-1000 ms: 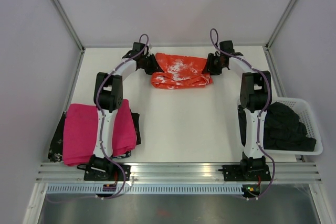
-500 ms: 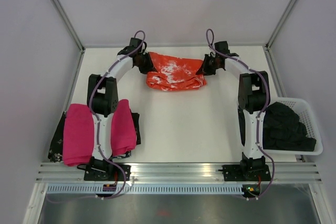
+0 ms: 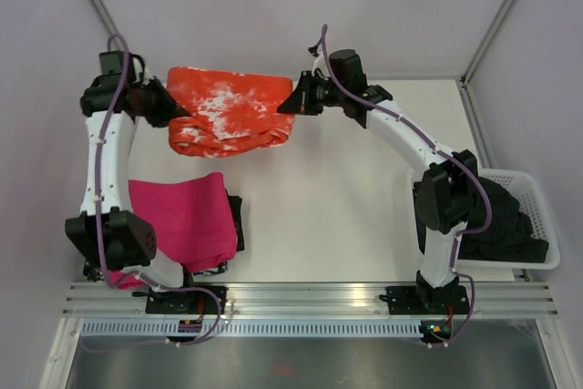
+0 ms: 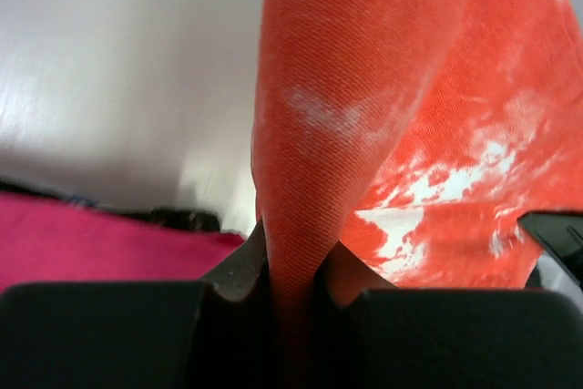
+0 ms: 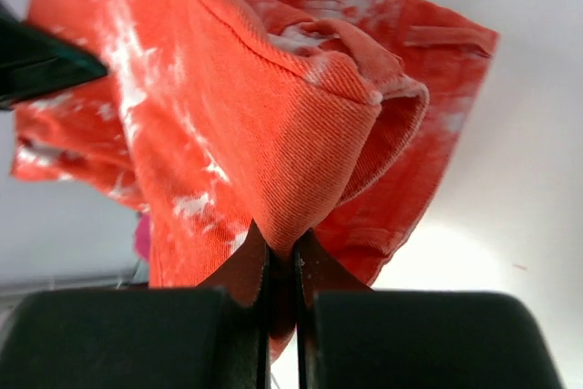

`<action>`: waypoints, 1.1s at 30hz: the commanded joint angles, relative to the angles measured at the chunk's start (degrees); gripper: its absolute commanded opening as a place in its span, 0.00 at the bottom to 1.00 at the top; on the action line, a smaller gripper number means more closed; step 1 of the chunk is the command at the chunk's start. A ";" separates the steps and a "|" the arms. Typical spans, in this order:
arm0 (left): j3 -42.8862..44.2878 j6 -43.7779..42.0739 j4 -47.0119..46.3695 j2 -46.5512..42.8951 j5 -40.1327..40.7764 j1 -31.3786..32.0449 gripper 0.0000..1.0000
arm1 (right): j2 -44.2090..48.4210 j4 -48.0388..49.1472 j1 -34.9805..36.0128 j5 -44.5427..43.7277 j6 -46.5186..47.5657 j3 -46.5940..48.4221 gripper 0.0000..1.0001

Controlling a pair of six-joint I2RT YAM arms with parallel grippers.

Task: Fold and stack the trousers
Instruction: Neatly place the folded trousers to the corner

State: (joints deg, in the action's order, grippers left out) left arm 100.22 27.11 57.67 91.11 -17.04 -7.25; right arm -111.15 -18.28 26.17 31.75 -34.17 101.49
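Observation:
The folded orange-red trousers (image 3: 232,111) with white blotches hang in the air at the back left, stretched between both grippers. My left gripper (image 3: 164,105) is shut on their left edge. My right gripper (image 3: 293,101) is shut on their right edge. In the left wrist view the cloth (image 4: 364,116) is pinched between my jaws. In the right wrist view a thick fold (image 5: 301,143) is pinched between my jaws. The lower part sags in a roll above the table (image 3: 328,207).
A magenta-pink folded cloth (image 3: 178,220) lies on a dark patterned garment (image 3: 96,248) at the front left, just below the hanging trousers. A white basket (image 3: 537,216) holding a dark garment (image 3: 496,220) stands at the right edge.
Both arms have lifted the trousers off the table and carried them to the left. The left arm swung out to the far left, now covering the left part of the pink cloth. The right arm stretched leftwards.

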 commanded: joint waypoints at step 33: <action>-0.39 0.22 18.05 -33.45 -7.42 -22.02 0.02 | 22.29 -17.57 21.99 -10.66 6.14 8.90 0.00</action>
State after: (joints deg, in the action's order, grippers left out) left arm 94.91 24.45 74.35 58.28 -27.59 -29.06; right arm -91.68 -34.72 47.31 19.66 -26.85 109.19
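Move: Behind the left hand, some 20 cm back, 7 cm to its left and about 24 cm below, is the middle of the pink pile. The black cloth edge beside it shows some 19 cm back and 11 cm to that hand's right, about 26 cm down. From the right hand the pink pile lies roughly 24 cm back, 33 cm left and 21 cm below. The folded red trousers already hang between the hands. Carrying the red trousers pinched at both ends, the two arms sweep together back and left at nearly level height, turning some 20 degrees counter-clockwise. After about 15 cm back and 10 cm left they swing partly back to the right and climb, the right hand about 15 cm, the left less, fingertips tilting up; both grips hold. ##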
